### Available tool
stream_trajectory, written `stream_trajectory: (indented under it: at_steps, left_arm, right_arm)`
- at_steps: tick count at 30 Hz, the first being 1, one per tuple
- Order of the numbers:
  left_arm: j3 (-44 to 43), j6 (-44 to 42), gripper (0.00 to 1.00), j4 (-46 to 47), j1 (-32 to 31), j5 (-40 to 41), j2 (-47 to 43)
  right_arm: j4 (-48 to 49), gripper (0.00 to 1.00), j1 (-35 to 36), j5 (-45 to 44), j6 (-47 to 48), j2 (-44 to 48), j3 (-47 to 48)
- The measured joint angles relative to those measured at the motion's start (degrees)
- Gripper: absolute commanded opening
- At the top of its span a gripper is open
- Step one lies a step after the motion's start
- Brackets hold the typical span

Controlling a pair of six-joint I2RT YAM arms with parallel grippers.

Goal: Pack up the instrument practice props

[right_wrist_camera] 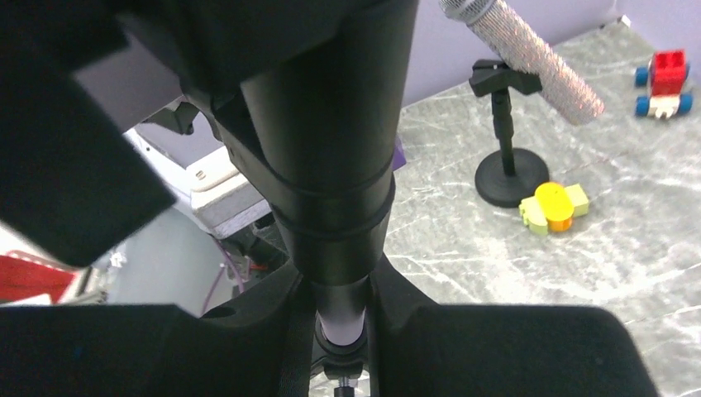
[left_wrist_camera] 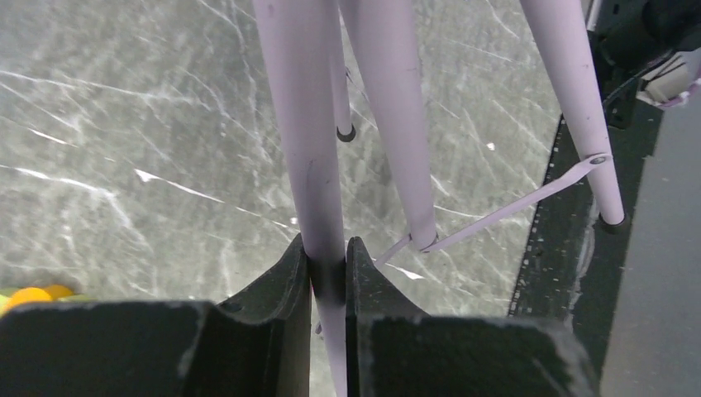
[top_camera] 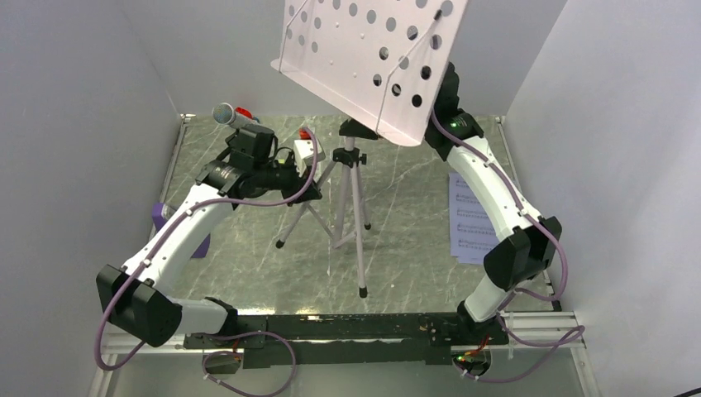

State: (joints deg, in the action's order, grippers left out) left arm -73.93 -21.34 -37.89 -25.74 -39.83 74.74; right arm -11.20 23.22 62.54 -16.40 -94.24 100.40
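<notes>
The pale lavender perforated music stand (top_camera: 372,58) stands tilted on its tripod legs (top_camera: 357,215) mid-table. My left gripper (left_wrist_camera: 328,265) is shut on one pale tripod leg (left_wrist_camera: 318,157); from above it sits left of the legs (top_camera: 304,178). My right gripper (right_wrist_camera: 341,306) is shut on the stand's black centre pole (right_wrist_camera: 331,165); its fingertips show just below the stand's desk in the top view. The silver microphone (right_wrist_camera: 521,50) on its black round base (right_wrist_camera: 504,178) stands at the back left. The orange-and-yellow-green block (right_wrist_camera: 554,207) lies beside that base. White sheet-music pages (top_camera: 469,219) lie under my right arm. The purple metronome (top_camera: 159,217) peeks out under my left arm.
A red, white and blue toy brick car (right_wrist_camera: 665,78) sits near the back wall. Grey walls close in the table on the left, back and right. The black base rail (top_camera: 347,331) runs along the near edge.
</notes>
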Motion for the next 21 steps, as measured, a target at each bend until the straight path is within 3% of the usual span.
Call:
stream_trajectory:
  at_steps: [21]
  left_arm:
    - [10.05,16.63,0.01,4.24,-1.60,-3.52,3.08]
  right_arm:
    - [1.99,0.00,-2.54,-3.87,-18.88,-11.04,-8.24]
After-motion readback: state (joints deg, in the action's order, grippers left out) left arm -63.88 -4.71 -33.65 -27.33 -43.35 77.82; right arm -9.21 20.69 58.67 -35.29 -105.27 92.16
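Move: The left hand already pinches one tripod leg of the music stand. The stand's leg hub lies about 5 cm to its right, 3 cm ahead and 7 cm above; the right hand, holding the upper pole, has this hub roughly 8 cm below, 2 cm to its left and 2 cm back. From the left hand, the yellow-green toy is some 24 cm ahead, 12 cm left, and the mic-stand base 21 cm ahead, 22 cm left, both about 25 cm below. Lowering the raised music stand between them, both hands keep their grip and tip its top away from the robot. The right hand sinks some 12 cm on the pole while easing about 5 cm forward, turning roughly 35 degrees; the left takes the leg down about 6 cm and a little back towards the bases, turning with it. ##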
